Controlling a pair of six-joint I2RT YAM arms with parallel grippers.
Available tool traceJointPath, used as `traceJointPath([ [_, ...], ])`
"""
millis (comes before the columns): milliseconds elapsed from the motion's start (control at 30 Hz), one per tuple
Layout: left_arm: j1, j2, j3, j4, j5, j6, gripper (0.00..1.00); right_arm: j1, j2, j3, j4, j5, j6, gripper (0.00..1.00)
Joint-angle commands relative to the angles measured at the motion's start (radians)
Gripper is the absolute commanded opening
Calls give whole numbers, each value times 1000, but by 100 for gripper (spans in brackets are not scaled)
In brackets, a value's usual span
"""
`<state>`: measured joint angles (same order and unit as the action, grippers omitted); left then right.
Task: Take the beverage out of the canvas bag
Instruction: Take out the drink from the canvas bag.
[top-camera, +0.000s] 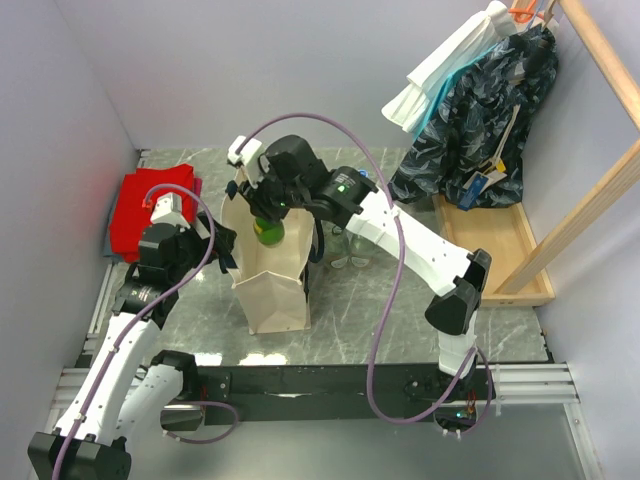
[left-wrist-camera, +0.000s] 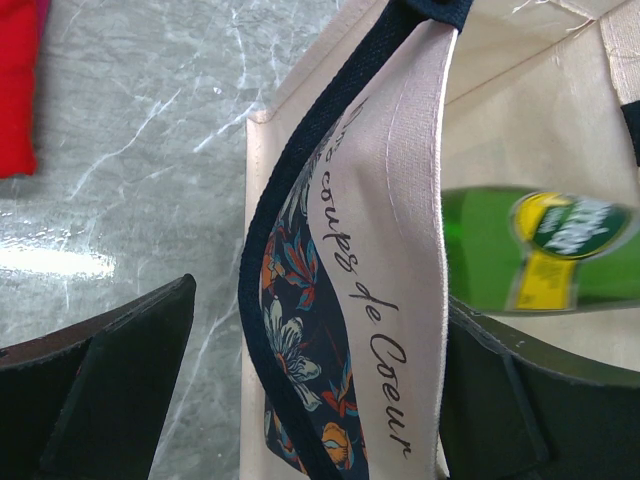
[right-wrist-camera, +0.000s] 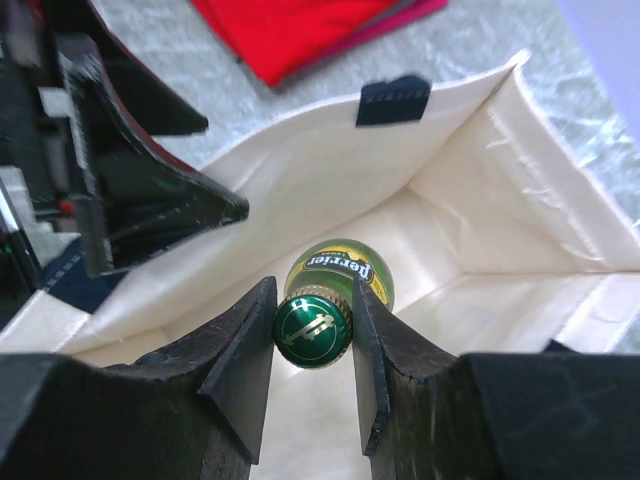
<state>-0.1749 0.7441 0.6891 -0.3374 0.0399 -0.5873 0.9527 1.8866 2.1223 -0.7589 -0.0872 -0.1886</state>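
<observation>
The beige canvas bag (top-camera: 272, 290) stands upright mid-table with its mouth open. Inside it is the beverage, a green Perrier bottle (top-camera: 268, 233), upright with its label showing (left-wrist-camera: 560, 245). My right gripper (right-wrist-camera: 313, 335) reaches down into the bag's mouth and is shut on the bottle's green cap (right-wrist-camera: 313, 328); the bottle's body hangs below over the bag's pale floor (right-wrist-camera: 480, 290). My left gripper (left-wrist-camera: 315, 390) is open and straddles the bag's left wall (left-wrist-camera: 400, 200) and navy strap (left-wrist-camera: 300, 200). One finger is inside the bag, the other outside, with a gap to the strap.
A red folded cloth (top-camera: 150, 210) lies at the back left. Clear glass bottles (top-camera: 345, 245) stand just right of the bag. A wooden rack base (top-camera: 500, 245) with hanging clothes (top-camera: 480, 120) fills the back right corner.
</observation>
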Motion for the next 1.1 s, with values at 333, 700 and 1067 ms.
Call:
traceJointPath([
  [333, -5, 5, 21, 29, 14, 17, 96, -8, -133, 97, 105, 40, 0, 0],
  [700, -5, 3, 20, 28, 12, 14, 96, -6, -190, 87, 150, 73, -14, 0],
  [1067, -5, 4, 20, 29, 15, 17, 96, -3, -254, 57, 233, 122, -41, 0],
])
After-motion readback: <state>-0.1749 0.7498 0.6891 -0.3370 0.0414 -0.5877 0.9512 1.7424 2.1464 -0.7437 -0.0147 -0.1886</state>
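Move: The right hand holds the green Perrier bottle by its neck inside the canvas bag. The bag's middle is about 3 cm back and 20 cm below this hand, its right rim level ahead, some 10 cm right and 10 cm lower. The clear glass bottles already out stand level ahead, about 18 cm right and 20 cm below, the blue-capped bottles 11 cm farther out than those. From the left hand the clear bottles lie roughly 28 cm right, level ahead, 10 cm lower. Upward with the Perrier bottle still gripped: the right hand rises a little, hovers briefly, then climbs steadily, about 8 cm in all. It drifts some 3 cm right towards the clear glass bottles while the wrist tips the fingers upward by about 10 degrees. The left hand stays put with its fingers wide open astride the bag's left rim. ##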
